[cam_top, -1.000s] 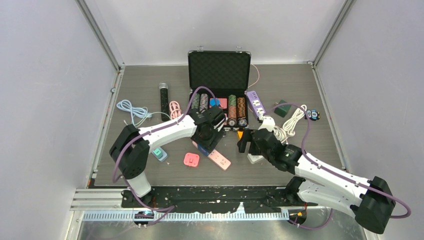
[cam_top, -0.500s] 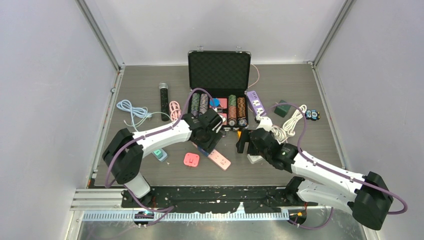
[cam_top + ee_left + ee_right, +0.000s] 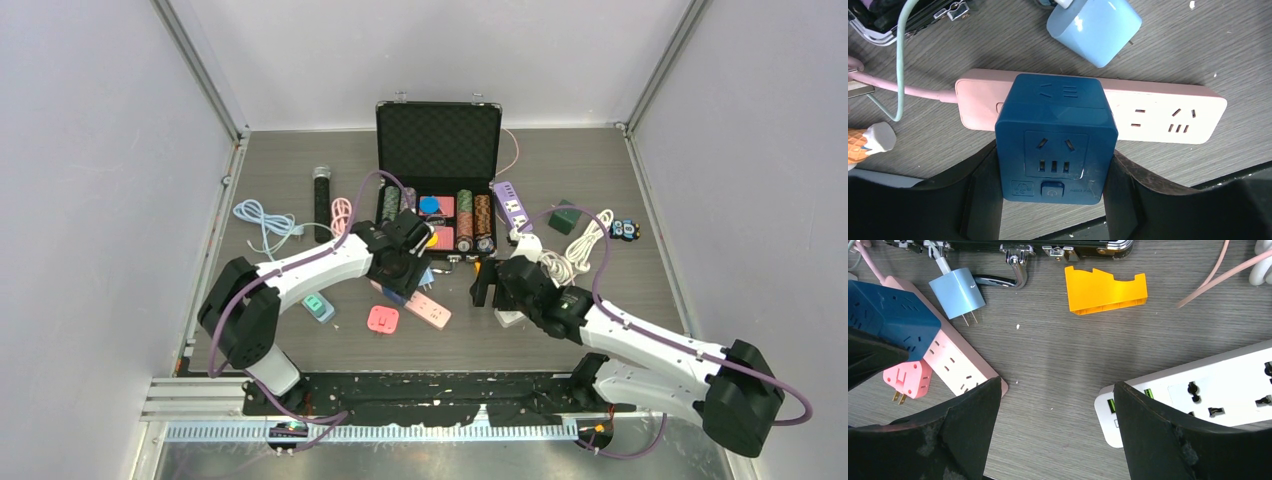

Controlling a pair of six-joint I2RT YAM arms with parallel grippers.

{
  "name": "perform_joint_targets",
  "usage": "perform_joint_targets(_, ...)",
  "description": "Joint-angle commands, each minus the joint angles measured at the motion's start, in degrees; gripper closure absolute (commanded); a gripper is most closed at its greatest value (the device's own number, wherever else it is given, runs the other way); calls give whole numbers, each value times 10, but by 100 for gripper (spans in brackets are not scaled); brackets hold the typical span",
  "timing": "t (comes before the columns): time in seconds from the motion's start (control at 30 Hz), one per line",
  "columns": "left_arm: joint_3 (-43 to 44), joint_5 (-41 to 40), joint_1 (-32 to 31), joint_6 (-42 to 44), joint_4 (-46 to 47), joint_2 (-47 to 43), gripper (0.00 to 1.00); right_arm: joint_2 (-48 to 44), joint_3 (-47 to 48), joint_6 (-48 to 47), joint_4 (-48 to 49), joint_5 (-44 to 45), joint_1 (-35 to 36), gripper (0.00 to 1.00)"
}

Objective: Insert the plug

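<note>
My left gripper (image 3: 1053, 169) is shut on a dark blue cube plug (image 3: 1055, 140), one finger on each side of it. The cube sits over the left end of a pink power strip (image 3: 1158, 115) lying on the table. Its prongs are hidden, so I cannot tell how deep they sit. From above, the left gripper (image 3: 405, 270) and the pink strip (image 3: 432, 312) lie in front of the open case. My right gripper (image 3: 1058, 405) hangs open over bare table, between the pink strip (image 3: 955, 365) and a white power strip (image 3: 1198, 395). The blue cube (image 3: 890, 320) shows at that view's left edge.
A light blue charger (image 3: 1093, 27) lies just beyond the pink strip. A small pink plug (image 3: 383, 319), a teal plug (image 3: 318, 308), an orange block (image 3: 1105, 290), a purple strip (image 3: 510, 205), coiled cables (image 3: 580, 245) and an open black case (image 3: 438, 140) surround the arms.
My left gripper has moved a little left and toward the back with the blue cube. The pink strip has shifted with it. The right arm has edged slightly left.
</note>
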Motion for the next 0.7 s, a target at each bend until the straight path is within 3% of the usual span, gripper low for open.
perform_joint_targets(0.0, -47, -101, 32, -4, -120, 26, 100, 10, 14, -3, 23, -5, -2, 13)
perform_joint_targets(0.1, -46, -103, 33, -5, -130, 15, 100, 17, 17, -13, 31, -18, -2, 13)
perform_joint_targets(0.33, -31, -110, 34, -5, -150, -19, 62, 44, 29, -48, 60, -54, -2, 13)
perform_joint_targets(0.43, -25, -100, 34, -3, -147, -33, 33, 70, 43, -72, 77, -75, -1, 12)
perform_joint_targets(0.6, -8, -70, 34, -5, -137, -64, 10, 107, 77, -95, 79, -82, 3, 12)
perform_joint_targets(0.67, -1, -61, 34, -6, -131, -84, 6, 115, 84, -99, 85, -84, 4, 13)
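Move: My left hand still grips the blue cube adapter, which sits on the pink power strip; the strip's middle is about 3 cm to the right, 1 cm back and 4 cm below. The light blue adapter lies about 3 cm ahead and 5 cm right of that hand, the pink adapter some 6 cm back and 2 cm left. From my empty right hand, the light blue adapter is roughly 11 cm left, 2 cm ahead and 7 cm below. Keeping my grip on the blue cube adapter, I drag it and the pink strip under it to the left for about 3 cm. Then I spread my left fingers to let go and carry on left another 3 cm, easing slightly back and rolling the hand about 10 degrees, left side up. My open right hand swings some 4 cm left towards the light blue adapter, sinking slightly and turning about 10 degrees counter-clockwise. ##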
